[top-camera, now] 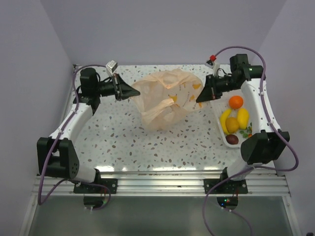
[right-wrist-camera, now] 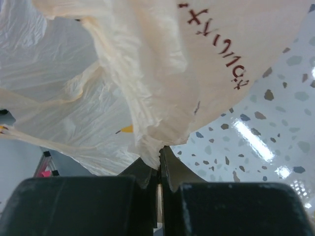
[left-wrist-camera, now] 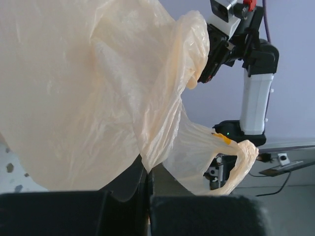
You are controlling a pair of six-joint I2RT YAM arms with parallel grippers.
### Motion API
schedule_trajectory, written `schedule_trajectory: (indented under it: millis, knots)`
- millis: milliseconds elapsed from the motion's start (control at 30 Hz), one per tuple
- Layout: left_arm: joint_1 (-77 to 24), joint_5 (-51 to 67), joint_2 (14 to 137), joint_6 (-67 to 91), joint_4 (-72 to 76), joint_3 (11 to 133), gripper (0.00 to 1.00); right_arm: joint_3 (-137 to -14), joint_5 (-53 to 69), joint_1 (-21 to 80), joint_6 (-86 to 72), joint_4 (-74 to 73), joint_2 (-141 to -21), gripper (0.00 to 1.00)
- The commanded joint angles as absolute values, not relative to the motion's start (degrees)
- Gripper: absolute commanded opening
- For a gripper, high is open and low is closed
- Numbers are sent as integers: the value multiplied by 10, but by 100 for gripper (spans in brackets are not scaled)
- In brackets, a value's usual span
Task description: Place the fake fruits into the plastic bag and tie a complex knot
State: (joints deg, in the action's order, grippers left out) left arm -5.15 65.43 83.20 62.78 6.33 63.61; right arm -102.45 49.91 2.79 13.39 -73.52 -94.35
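The peach-orange plastic bag [top-camera: 165,98] hangs stretched between my two grippers over the far middle of the table. My left gripper [top-camera: 136,93] is shut on the bag's left edge; its wrist view shows the film [left-wrist-camera: 74,88] pinched between the jaws, with a handle loop [left-wrist-camera: 243,162] dangling to the right. On the other side, my right gripper [top-camera: 199,99] is shut on the bag's right edge, the crumpled film [right-wrist-camera: 157,98] caught at the jaw tips. The fake fruits lie in a white tray [top-camera: 221,132] at the right: an orange [top-camera: 236,102], a yellow banana [top-camera: 242,117], a plum [top-camera: 232,139]. No knot shows.
The speckled table [top-camera: 123,137] spreads under the bag. The white tray sits close under the right arm's forearm [top-camera: 261,98]. Pale walls close the back and both sides. An aluminium rail [top-camera: 162,184] runs along the near edge by the arm bases.
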Motion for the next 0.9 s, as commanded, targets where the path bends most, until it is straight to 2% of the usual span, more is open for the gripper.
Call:
schedule_trajectory:
  millis: [0, 133, 233, 400, 633, 667, 700, 733, 767, 800, 833, 867]
  knots:
    - [-46, 678, 790, 725, 62, 614, 0, -1001, 615, 26, 197, -878, -890, 0]
    - [-42, 645, 777, 689, 3, 609, 0, -925, 635, 26, 165, -857, -882, 0]
    - [-43, 600, 794, 645, -18, 612, 0, -882, 557, 28, 113, -776, -917, 0]
    - [-47, 494, 914, 411, -171, 690, 0, -859, 453, 28, 30, -624, -986, 0]
    - [-45, 481, 993, 313, -162, 696, 0, -875, 374, 28, 6, -578, -1015, 0]
    - [-45, 484, 995, 306, -156, 696, 0, -877, 366, 28, 15, -578, -1001, 3]
    - [-45, 486, 993, 304, -154, 698, 0, -880, 364, 28, 18, -577, -995, 9]
    - [-45, 493, 992, 308, -148, 698, 0, -890, 364, 28, 23, -578, -987, 21]
    - [-46, 502, 990, 309, -142, 700, 0, -897, 364, 28, 34, -580, -974, 38]
    - [-47, 512, 989, 309, -142, 709, 0, -907, 365, 28, 40, -581, -968, 70]
    - [-47, 515, 984, 302, -142, 714, 0, -927, 362, 28, 51, -585, -962, 77]
    - [-48, 522, 980, 297, -140, 715, 0, -937, 354, 28, 54, -584, -950, 80]
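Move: The plastic bag is already pinched at its rim in both shut grippers. Its body hangs between them, its middle about 13 cm right of my left hand, roughly 2 cm back and 8 cm below. From my right hand it is about 14 cm left, 1 cm back and 6 cm below. The fruit crate sits some 20 cm right of that hand and 8 cm farther out, its nearest banana 13 cm right and 6 cm out, both roughly 24 cm below. I swing both held bag rims down towards the table: first a short pull back, about 5 cm with my right hand and under 2 with my left, then down and forward. My left hand drops some 16 cm, keeps its pinch and tips its fingers about 20 degrees further down. My right drops nearly as far, then opens wide and lets go of its rim, starting to rise. ##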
